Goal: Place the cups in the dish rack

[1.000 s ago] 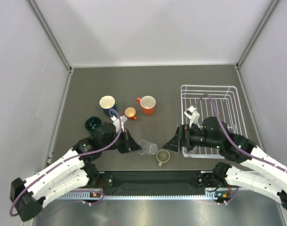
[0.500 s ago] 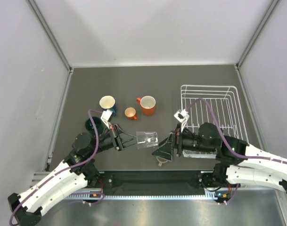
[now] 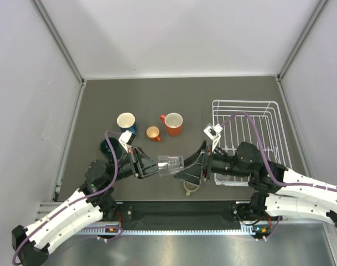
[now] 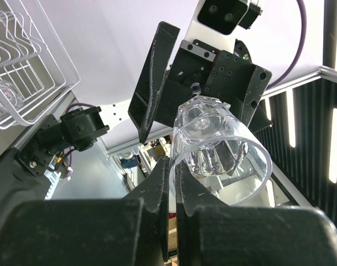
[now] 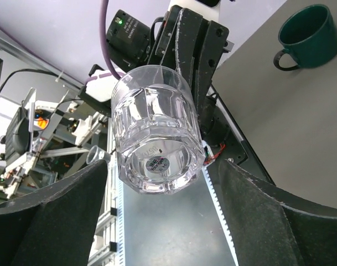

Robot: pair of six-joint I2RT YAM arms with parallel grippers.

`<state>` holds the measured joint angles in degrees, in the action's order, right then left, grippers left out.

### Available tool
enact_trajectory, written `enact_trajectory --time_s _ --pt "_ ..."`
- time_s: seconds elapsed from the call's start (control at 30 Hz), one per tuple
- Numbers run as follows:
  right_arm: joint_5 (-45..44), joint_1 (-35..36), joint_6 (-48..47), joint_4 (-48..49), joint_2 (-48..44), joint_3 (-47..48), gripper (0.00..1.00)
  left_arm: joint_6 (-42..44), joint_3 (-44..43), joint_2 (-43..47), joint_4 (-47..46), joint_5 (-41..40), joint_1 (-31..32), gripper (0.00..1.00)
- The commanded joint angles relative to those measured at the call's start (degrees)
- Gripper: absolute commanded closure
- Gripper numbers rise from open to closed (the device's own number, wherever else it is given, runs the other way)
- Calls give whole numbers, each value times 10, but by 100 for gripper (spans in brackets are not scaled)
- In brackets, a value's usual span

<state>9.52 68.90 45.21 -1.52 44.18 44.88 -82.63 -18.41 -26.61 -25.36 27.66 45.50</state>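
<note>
My left gripper (image 4: 172,166) is shut on the rim of a clear glass (image 4: 221,144), pinching its wall and holding it sideways in the air above the table's front (image 3: 169,164). My right gripper (image 5: 164,162) faces the glass (image 5: 157,138), and its open fingers (image 5: 57,216) flank the base with a gap on each side. The blue mug (image 3: 126,121), tiny orange cup (image 3: 153,133) and large orange mug (image 3: 174,123) stand at the middle left. The dark green cup (image 3: 105,147) is partly hidden by my left arm. The beige mug (image 3: 190,189) peeks out below my right gripper (image 3: 186,170). The white dish rack (image 3: 262,119) stands at the right.
Grey walls enclose the table on three sides. The arm bases and a black rail run along the near edge (image 3: 179,213). My right arm lies over the rack's near left corner.
The left gripper has lifted the glass off the table and turned its base to the right. The right gripper has come left, with its fingers now on either side of the base.
</note>
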Motion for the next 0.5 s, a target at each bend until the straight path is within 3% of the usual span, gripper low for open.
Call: enact_trajectory --time_s 0.0,0.17,0.47 --pt "8 9 0 55 -1 4 19 -8 3 8 -59 7 2 100" --pt "0 9 2 74 -9 -6 22 -10 9 9 -59 9 1 100" --pt "1 9 11 87 10 -5 40 -17 13 10 -60 8 2 100"
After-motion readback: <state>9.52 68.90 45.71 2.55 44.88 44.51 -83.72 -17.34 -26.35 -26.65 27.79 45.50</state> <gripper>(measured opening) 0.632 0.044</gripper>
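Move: The clear glass hangs sideways in the air, pinched by its rim in the left fingers: its middle is about 5 cm to the left hand's right, 2 cm ahead and 1 cm above. It lies roughly 5 cm left of the right hand and 1 cm ahead. Far below, some 24 cm down, the beige cup stands about 4 cm ahead of the right hand and 3 cm to its right; the racked glass is about 20 cm right, 6 cm ahead and 22 cm down. The left fingers keep their pinch on the clear glass's rim, holding it still in the air for the handover. Around its base end the right fingers close from wide to a bit over half open, while that hand rises about 1 cm, edges a touch left towards the glass and tips its fingers up slightly. A firm grip by the right fingers can't be seen yet. ##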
